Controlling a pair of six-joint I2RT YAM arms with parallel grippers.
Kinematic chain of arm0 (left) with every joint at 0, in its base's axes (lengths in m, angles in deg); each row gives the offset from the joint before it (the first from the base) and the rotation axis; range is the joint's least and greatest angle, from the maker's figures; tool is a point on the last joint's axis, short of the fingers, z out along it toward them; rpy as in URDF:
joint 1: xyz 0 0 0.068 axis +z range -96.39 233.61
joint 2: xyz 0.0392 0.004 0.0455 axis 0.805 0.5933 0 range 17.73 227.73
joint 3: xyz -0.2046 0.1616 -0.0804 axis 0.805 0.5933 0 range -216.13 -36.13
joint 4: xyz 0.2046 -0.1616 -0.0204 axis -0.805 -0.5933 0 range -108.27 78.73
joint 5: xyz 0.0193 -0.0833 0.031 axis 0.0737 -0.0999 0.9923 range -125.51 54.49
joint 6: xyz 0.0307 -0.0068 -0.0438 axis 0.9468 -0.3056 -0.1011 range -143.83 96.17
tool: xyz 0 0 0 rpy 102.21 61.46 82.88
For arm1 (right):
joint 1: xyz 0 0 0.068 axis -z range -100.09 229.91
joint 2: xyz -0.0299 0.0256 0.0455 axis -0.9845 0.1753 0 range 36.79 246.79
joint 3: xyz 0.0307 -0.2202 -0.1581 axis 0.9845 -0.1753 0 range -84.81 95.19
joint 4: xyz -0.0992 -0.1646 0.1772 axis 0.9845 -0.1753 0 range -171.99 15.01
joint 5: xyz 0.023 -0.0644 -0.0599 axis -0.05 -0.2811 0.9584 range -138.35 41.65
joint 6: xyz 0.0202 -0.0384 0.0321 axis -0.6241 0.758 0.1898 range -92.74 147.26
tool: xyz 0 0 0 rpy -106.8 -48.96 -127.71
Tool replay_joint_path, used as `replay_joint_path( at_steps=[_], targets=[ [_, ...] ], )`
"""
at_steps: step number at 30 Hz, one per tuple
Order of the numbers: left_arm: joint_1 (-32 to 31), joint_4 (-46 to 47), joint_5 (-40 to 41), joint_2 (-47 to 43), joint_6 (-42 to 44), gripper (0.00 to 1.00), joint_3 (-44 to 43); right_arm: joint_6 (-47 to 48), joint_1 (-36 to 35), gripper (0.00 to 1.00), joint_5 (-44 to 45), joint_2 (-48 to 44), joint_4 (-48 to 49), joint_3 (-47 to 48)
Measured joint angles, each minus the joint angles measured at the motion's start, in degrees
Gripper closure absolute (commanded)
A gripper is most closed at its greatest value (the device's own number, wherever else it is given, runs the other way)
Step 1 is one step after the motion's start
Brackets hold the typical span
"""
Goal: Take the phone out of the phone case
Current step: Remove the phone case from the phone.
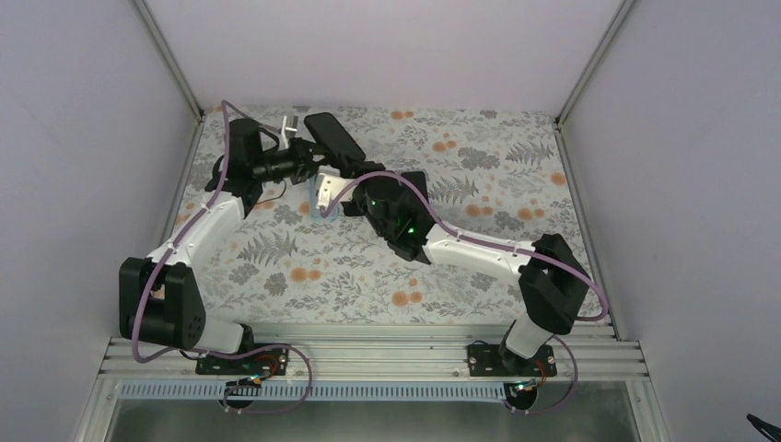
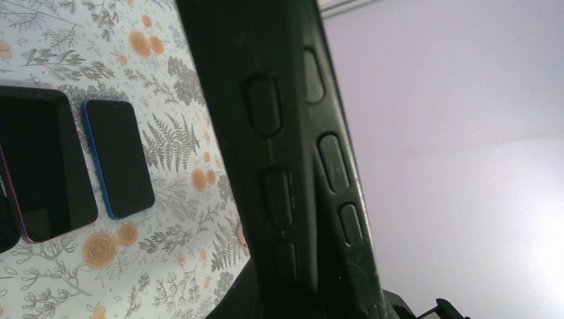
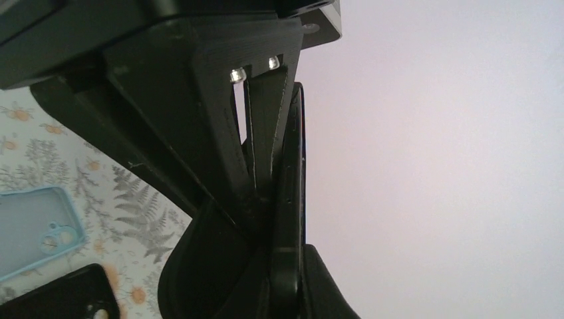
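The black phone case [image 1: 333, 138] with the phone in it is held up above the back part of the table, a little left of the middle, tilted. My left gripper [image 1: 311, 162] is shut on its lower part. In the left wrist view the button sides of the case and of the phone coming out of it fill the middle, and my left gripper [image 2: 312, 296] is mostly hidden behind them. My right gripper [image 1: 344, 177] comes in from the right and is shut on the same piece. In the right wrist view the phone's thin glossy edge [image 3: 294, 179] stands clamped in my right gripper [image 3: 292, 272].
Two other phones lie flat on the floral table: a dark one with a maroon rim [image 2: 46, 166] and a blue-rimmed one [image 2: 120, 156]. A light blue empty case [image 3: 33, 232] and a black case [image 3: 66, 299] lie below the right wrist. White walls enclose the table [image 1: 516, 184].
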Motion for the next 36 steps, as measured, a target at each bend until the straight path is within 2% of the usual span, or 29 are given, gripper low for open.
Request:
replay_joint_path(
  at_steps=[9,17,22,28,36],
  targets=[
    [0.55,-4.13,1.66,0.02,0.96,0.98,0.0,-8.87,1.36,0.96,-4.09,-0.37,-10.78,3.58],
    [0.57,-5.4,3.15,0.02,2.36,0.98,0.0,-12.74,3.48,0.96,-8.63,-0.39,-16.55,6.49],
    [2.01,-7.65,7.06,0.24,6.64,0.98,1.33,-14.8,7.67,0.96,-9.09,-1.27,-17.4,9.68],
    [1.79,-11.06,7.02,0.22,9.97,0.98,2.47,-18.47,15.45,0.96,-2.84,-3.85,-16.68,12.55],
    [1.81,-15.23,8.98,0.09,18.86,0.98,1.66,-24.87,17.79,0.96,-5.4,-7.43,-22.95,12.2]
  ],
)
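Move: The right hand already grips the cased phone, whose middle is about 5 cm ahead and 2 cm left of it; from the left hand, gripping the case, that is 3 cm ahead and 2 cm right. On the table, 30 cm below the right hand, a black case lies 11 cm ahead, a dark phone 11 cm ahead and 8 cm right, and a light-blue case 9 cm ahead and 10 cm left. Right hand pulls the phone some 15 cm right, forward and up; left, gripping the case, sinks 6 cm. ##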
